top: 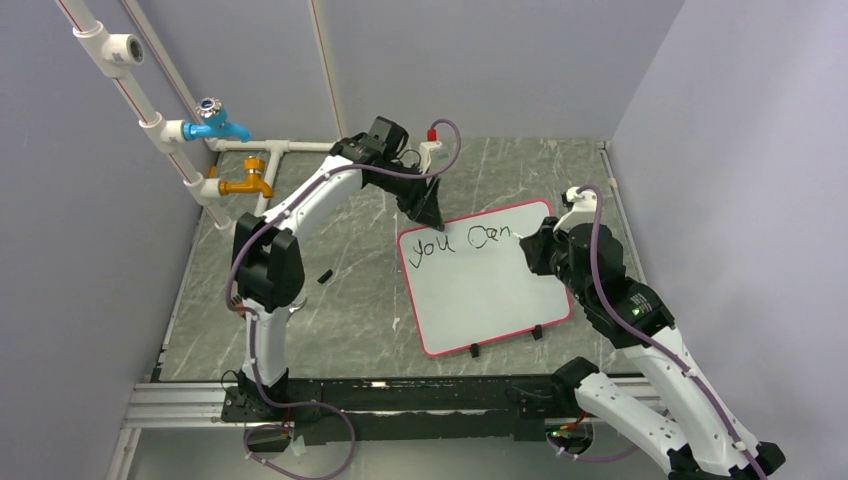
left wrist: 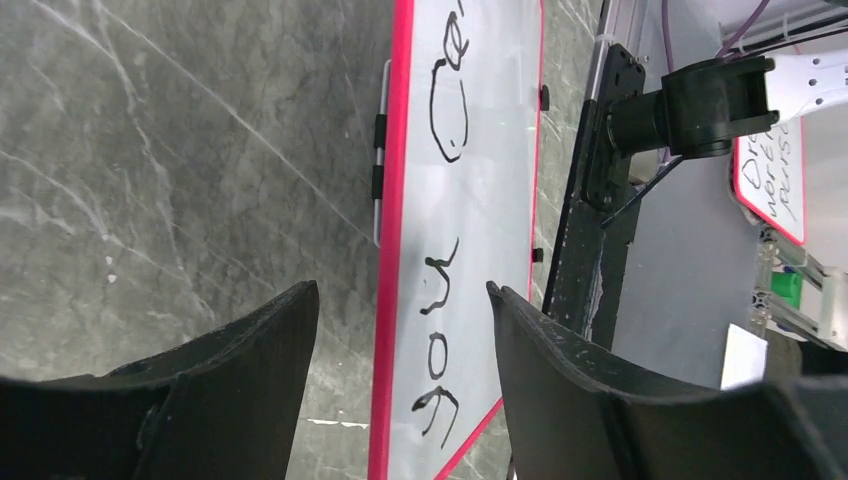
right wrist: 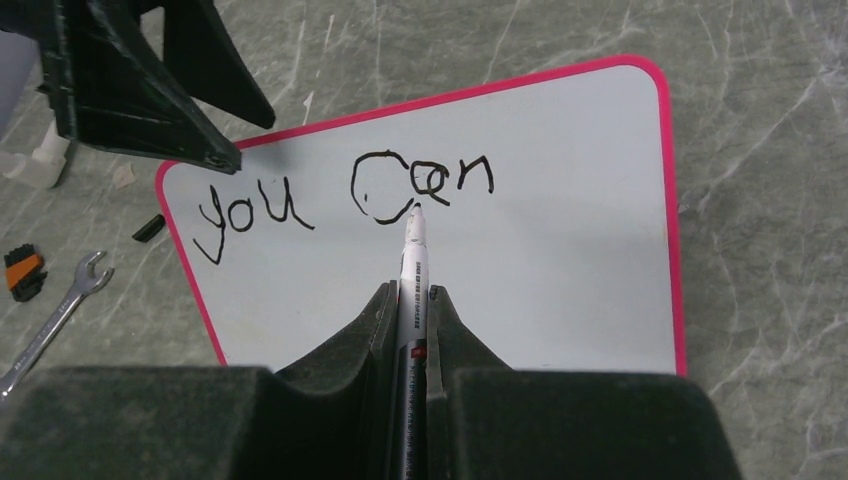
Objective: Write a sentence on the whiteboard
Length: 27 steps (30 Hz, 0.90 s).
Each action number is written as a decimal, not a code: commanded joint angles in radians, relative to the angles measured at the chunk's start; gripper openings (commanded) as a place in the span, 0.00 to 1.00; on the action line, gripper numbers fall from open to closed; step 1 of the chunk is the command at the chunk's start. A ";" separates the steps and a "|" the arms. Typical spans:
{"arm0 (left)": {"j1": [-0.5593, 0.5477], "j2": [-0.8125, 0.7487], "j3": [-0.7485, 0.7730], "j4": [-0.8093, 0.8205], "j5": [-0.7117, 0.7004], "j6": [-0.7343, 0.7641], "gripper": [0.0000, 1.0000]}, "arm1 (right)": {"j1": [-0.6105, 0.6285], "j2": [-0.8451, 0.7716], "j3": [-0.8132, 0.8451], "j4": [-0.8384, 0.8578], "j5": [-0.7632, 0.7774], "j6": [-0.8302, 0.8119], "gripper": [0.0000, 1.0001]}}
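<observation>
The whiteboard (top: 485,295) stands propped at a slant on the grey marble table, red-pink rim all round, with "you Can" in black along its far edge. My right gripper (right wrist: 408,292) is shut on a white marker (right wrist: 413,255), whose tip hovers over the board (right wrist: 560,260) near the "n". In the top view, the right gripper (top: 527,245) sits over the board's far right part. My left gripper (top: 430,213) is open at the board's far left corner. Its fingers straddle the red rim (left wrist: 388,300) beside the word "you", with nothing held.
White pipes with a blue tap (top: 215,125) and a brass tap (top: 250,185) stand at the back left. A wrench (right wrist: 55,315) and a small black-and-orange piece (right wrist: 22,272) lie left of the board. A white camera mount with a red plug sits on the left gripper. Grey walls enclose the table.
</observation>
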 commanded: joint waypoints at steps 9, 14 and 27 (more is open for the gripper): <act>-0.039 0.082 0.071 -0.008 0.094 -0.015 0.55 | -0.003 -0.019 -0.013 0.045 -0.016 0.001 0.00; -0.044 0.087 0.072 -0.016 0.088 -0.018 0.46 | -0.002 -0.022 -0.018 0.049 -0.017 0.003 0.00; -0.060 0.079 0.075 -0.045 0.077 0.003 0.18 | -0.002 -0.032 -0.017 0.039 -0.013 0.003 0.00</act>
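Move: The whiteboard's top edge, at the spot just above "you", lies close to the left hand's open fingers: about 1 cm back, 2 cm to the right and 3 cm below. The word "you" sits some 5 cm back, 1 cm right and 5 cm down, "Can" about 11 cm right, 3 cm back and 5 cm down, and the board's top left corner 6 cm left, 3 cm back. From the right hand that edge spot is roughly 17 cm left, 7 cm ahead and 7 cm lower. The whiteboard's top edge above "you" comes between the left hand's fingers as that hand eases down, right and a little back, about 3 cm in all, one finger behind the board and one on its face. The fingers then close by some two thirds of their opening to pinch the rim, while the right hand keeps the marker still, off the board. ##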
